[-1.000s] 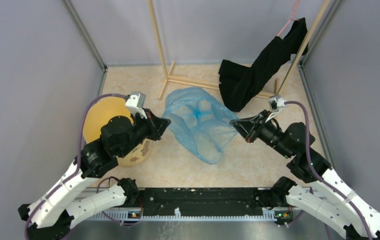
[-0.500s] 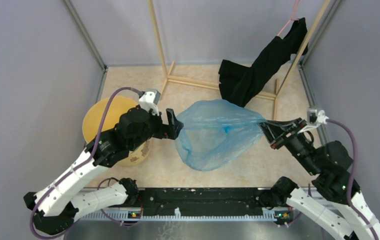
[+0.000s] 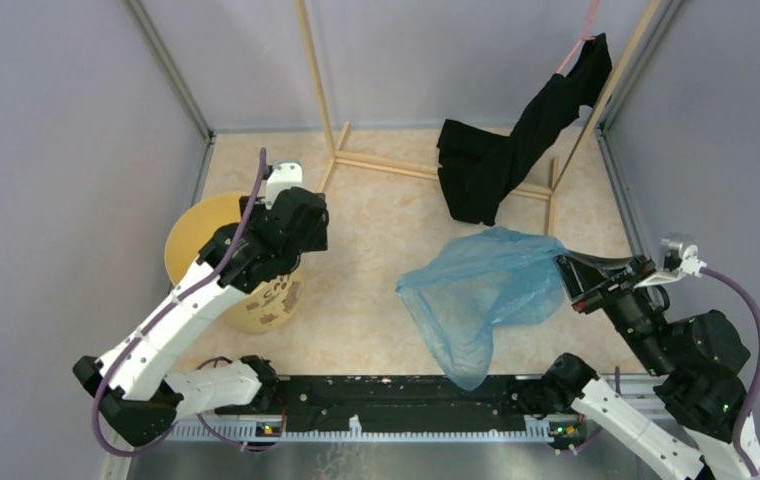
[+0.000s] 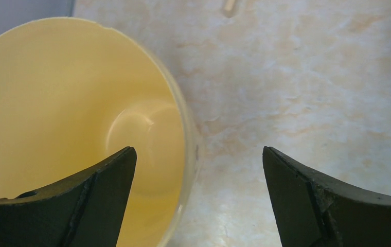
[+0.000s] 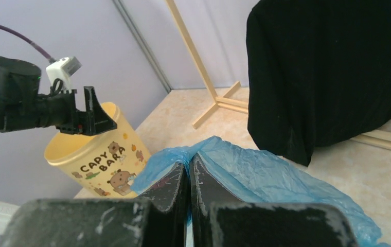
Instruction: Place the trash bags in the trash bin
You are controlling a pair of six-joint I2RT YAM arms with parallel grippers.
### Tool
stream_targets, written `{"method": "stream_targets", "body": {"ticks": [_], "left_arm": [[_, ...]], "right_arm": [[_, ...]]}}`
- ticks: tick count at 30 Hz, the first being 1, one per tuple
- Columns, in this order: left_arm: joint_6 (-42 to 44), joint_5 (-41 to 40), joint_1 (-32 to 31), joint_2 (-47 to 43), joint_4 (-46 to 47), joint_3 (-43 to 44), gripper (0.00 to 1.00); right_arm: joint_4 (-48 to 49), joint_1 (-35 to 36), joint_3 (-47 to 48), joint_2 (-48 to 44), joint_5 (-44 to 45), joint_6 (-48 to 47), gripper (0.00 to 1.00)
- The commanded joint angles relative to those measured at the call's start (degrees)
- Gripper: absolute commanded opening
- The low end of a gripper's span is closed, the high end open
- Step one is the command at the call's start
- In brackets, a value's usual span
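The trash bag is a wrinkly light-blue film, hanging low over the floor right of centre with its mouth sagging open. My right gripper is shut on the bag's right edge. In the right wrist view the film bunches over the shut right gripper. The yellow trash bin stands at the left, printed with cartoon animals and lettering. My left gripper hovers open above the bin's right rim. In the left wrist view the left gripper straddles that rim, holding nothing.
A black garment hangs from a wooden rack at the back right, just beyond the bag. Grey walls close in the left, back and right sides. The arm bases sit along the near edge.
My left gripper opened, let go of the bag's left edge and swung back left over the bin. The right arm drew the bag right and toward the near edge.
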Motion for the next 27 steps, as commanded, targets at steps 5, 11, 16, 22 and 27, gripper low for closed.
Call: {"method": "stream_targets", "body": {"ticks": [5,11,16,22,27], "left_arm": [[4.91,2.6,7.3,-0.54,5.92,-7.33,0.79],[9.21,5.46,7.31,0.72,8.89,-8.58,0.4],[15.38,15.55,7.19,2.96,10.91,-5.84,0.13],[15.31,29.65,3.67,10.33,9.66,2.87,0.0],[13.4,27.95,-9.35,16.4,11.71,10.7,0.0]], "right_arm": [[-2.97,0.22,3.02,-1.07,0.65,-0.88,0.0],[-2.77,0.21,2.23,-1.6,0.38,0.25,0.0],[-1.94,0.23,1.78,-1.23,-0.11,0.67,0.0],[-1.58,0.18,1.54,-0.7,-0.25,1.22,0.0],[-1.36,0.14,1.5,-0.12,-0.43,1.77,0.0]]}}
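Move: The trash bin's middle is about 12 cm to the left hand's left, level with it front to back and some 15 cm down; its near rim lies just left of and under the open fingers. The rack's foot is about 16 cm ahead of that hand, 3 cm right, on the floor. From the right hand the bin is roughly 47 cm left, 11 cm ahead and 25 cm lower, while the trash bag hangs about 8 cm left, 4 cm back and 10 cm below it. Down about 5 cm and a little left, the left hand sets its open fingers astride the bin's right rim and shuts them on it. It then reverses and drags the rim rightward, picking up speed, about 13 cm towards the bag, turning clockwise some 30 degrees and tipping slightly down. The right hand stays nearly still and keeps its pinch on the bag. ##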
